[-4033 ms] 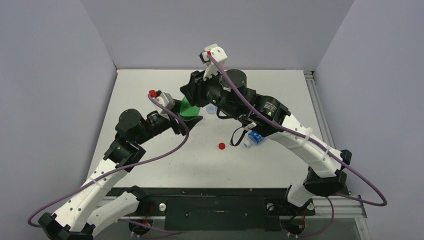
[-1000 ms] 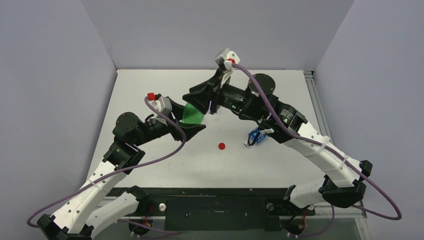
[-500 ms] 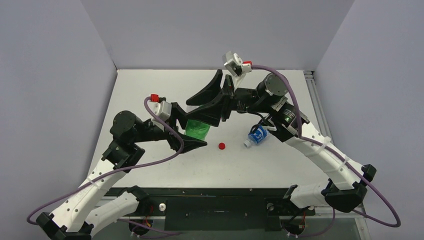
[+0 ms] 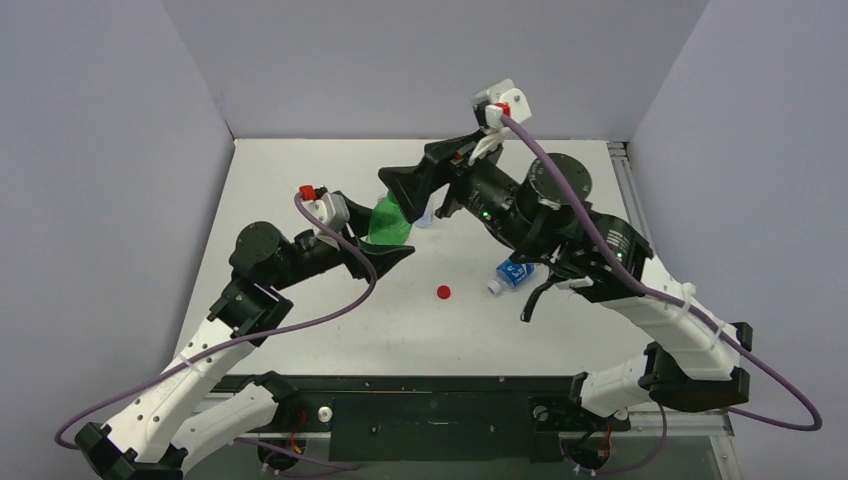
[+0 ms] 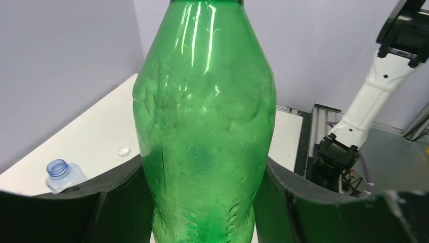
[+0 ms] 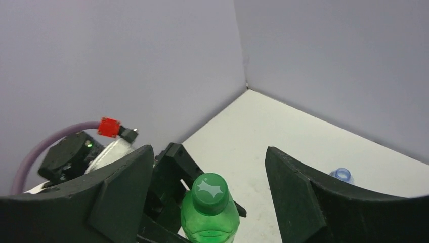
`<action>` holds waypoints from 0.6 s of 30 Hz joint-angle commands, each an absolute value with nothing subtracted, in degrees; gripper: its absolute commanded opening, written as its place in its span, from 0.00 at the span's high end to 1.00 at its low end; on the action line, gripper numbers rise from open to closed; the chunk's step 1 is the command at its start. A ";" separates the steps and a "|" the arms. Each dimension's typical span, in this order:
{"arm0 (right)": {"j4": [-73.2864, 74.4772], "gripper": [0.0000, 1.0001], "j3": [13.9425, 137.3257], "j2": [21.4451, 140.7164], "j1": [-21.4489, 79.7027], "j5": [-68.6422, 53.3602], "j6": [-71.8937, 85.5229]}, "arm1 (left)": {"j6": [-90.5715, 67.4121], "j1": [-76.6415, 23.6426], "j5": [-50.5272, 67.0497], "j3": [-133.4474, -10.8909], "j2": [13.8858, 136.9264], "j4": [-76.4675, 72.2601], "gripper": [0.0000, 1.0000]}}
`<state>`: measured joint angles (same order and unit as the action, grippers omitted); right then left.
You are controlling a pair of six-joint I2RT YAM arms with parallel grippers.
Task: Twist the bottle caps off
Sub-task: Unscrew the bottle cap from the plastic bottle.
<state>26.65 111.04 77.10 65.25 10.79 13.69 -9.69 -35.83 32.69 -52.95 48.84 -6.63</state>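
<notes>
My left gripper (image 4: pixel 385 242) is shut on the body of the all-green bottle (image 4: pixel 390 222), holding it up off the white table (image 4: pixel 290 180). In the left wrist view the bottle (image 5: pixel 207 126) fills the gap between both fingers (image 5: pixel 116 202). Its green cap (image 6: pixel 210 189) sits on the neck. My right gripper (image 6: pixel 208 152) is open, one finger on each side of the cap without touching it, and hangs just beyond the bottle top (image 4: pixel 405 200). A red cap (image 4: pixel 443 292) lies loose on the table.
A clear bottle with a blue label (image 4: pixel 513 273) lies on its side right of the red cap. Another clear, uncapped bottle neck (image 6: pixel 342 174) stands behind the green one (image 5: pixel 58 168). A small whitish cap (image 5: pixel 121 150) lies on the table.
The right gripper was shut at the green cap and has opened wide. The left arm has drawn the green bottle slightly toward the near side; the right arm shifted with it.
</notes>
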 commanded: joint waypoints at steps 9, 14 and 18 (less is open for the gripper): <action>31.44 0.57 115.18 84.81 67.06 23.11 16.25 | -7.04 -35.64 26.69 -53.20 48.27 -8.26 0.99; 30.06 0.84 114.32 85.25 67.06 21.08 17.52 | -7.16 -35.73 26.78 -52.87 48.19 -8.35 0.99; 29.40 1.00 113.13 84.76 66.55 19.55 18.08 | -7.56 -35.69 27.18 -52.52 48.01 -8.48 0.99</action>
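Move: The green bottle, standing roughly upright in the left fingers, has its cap about 1 cm ahead of the right hand, 3 cm to its left and 5 cm below. From the left hand that cap is some 11 cm up and 3 cm to the right. Down on the table, from the right hand, the uncapped clear bottle stands roughly 24 cm ahead and 1 cm left, 42 cm down; the loose red cap lies 5 cm ahead, 3 cm right, 53 cm down. Down and at the same time left and forward, the right hand drops about 6 cm onto the green cap, its fingertips dipping and swinging slightly clockwise, some 15 degrees in all. Its wide-open fingers narrow on the way and then pinch the cap from both sides while the hand stays there. The left hand keeps its grip on the bottle, easing it forward nearly 2 cm with a small counter-clockwise turn. ##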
